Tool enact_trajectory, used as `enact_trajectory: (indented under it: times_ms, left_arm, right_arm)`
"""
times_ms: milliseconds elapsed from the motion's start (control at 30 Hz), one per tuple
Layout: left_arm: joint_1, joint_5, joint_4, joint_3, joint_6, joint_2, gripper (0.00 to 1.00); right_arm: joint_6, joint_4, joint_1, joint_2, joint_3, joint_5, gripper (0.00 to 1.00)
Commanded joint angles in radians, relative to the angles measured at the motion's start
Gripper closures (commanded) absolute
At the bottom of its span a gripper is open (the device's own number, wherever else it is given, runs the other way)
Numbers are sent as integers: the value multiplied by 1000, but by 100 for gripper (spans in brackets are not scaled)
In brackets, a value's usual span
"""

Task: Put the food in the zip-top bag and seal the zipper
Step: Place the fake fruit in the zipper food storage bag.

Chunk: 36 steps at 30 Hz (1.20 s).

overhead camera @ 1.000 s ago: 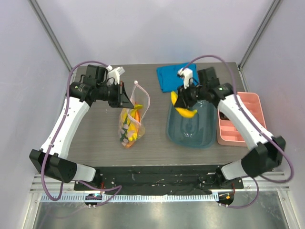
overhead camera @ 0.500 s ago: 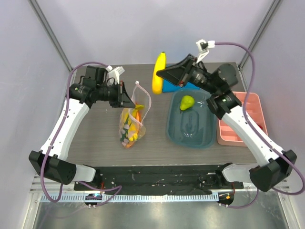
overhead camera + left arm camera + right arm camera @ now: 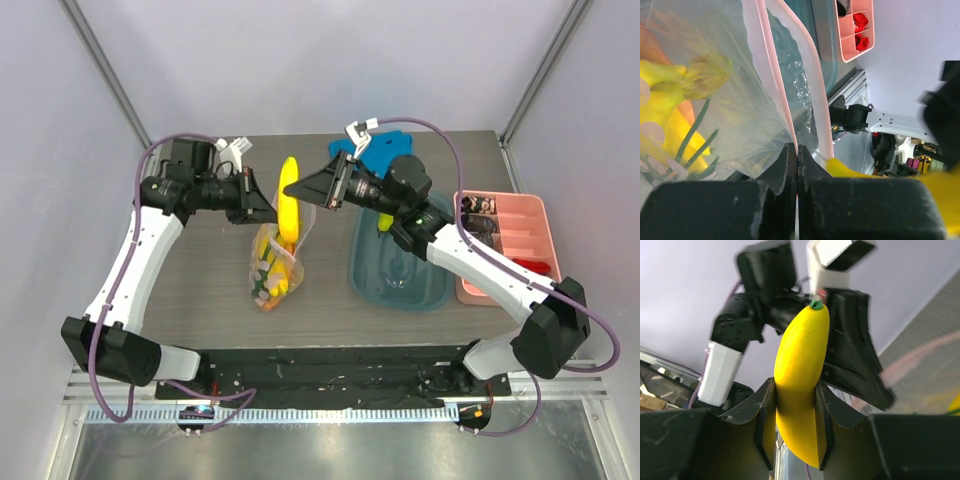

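In the overhead view the zip-top bag [image 3: 272, 270] stands on the table with yellow, orange and green food inside. My left gripper [image 3: 266, 208] is shut on its pink zipper strip [image 3: 769, 70], the jaws [image 3: 796, 162] pinching the near edge and holding the mouth up. My right gripper [image 3: 303, 191] is shut on a yellow banana [image 3: 289, 215], held upright just above the bag's mouth. In the right wrist view the banana [image 3: 799, 365] sits between both fingers [image 3: 794, 425]. A green pear-like fruit [image 3: 383, 222] peeks out from behind the right arm in the teal tub.
The teal tub [image 3: 405, 275] lies right of the bag. A pink divided tray [image 3: 510, 260] with small dark and red pieces stands at the far right. A blue folded cloth [image 3: 378, 150] lies at the back behind the right arm.
My right gripper lifted the banana out of the teal tub, swung it left and brought it down over the bag's mouth. The left gripper kept hold of the bag edge.
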Motion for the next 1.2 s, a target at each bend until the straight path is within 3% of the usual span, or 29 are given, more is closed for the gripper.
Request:
enact_trajectory:
  times_ms: [0,233,267,300,333,467,500,667,900,1100,1167]
  left_arm:
    - [9,77,75,-17,-35,-43,100]
    - [13,83,72,-20,-38,-57,100]
    - [14,87,71,-20,-38,-57,100]
    - [20,92,72,-20,-41,-60,100]
    - [23,98,72,-17,-41,-58,100]
    - [33,111,79,-20,-50,-58,100]
    - [36,111,83,-20,-52,-58,100]
    - [40,117,94,-20,-59,-54,100]
    - [40,114,94,-23,-58,-52,100]
    - [41,111,98,-22,-59,-47,100]
    - [40,111,105,-22,-64,-49,100]
  right_arm:
    - [36,70,14,2,-82,42,99]
    - [71,117,15,82,-67,72,99]
    - [72,116,17,86,-63,69,95]
    - [74,110,18,91,-55,64,76]
    - [74,107,18,89,-58,59,64]
    - [-4,27,17,63,-73,42,35]
    - [-33,-17,17,56,-75,45,23]
    - [-256,-175,17,13,-40,47,7]
    - [-613,-389,-6,-52,92,73,5]
    - [-770,-700,-245,-102,91,96,5]
    - [-841,-819,-320,-104,79,172,6]
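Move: The right hand already holds the banana upright over the bag's mouth, whose middle is about 12 cm below, 2 cm ahead and 1 cm to the left. The pear lies some 16 cm ahead, 22 cm right and 22 cm below; the tray's middle is about 7 cm ahead, 24 cm right and 23 cm below. From the left hand, which pinches the rim, the mouth's middle is about 4 cm right, level in depth and height. Right hand lowers the banana some 8 cm into the left-held bag, opens wide, then withdraws right and forward. ##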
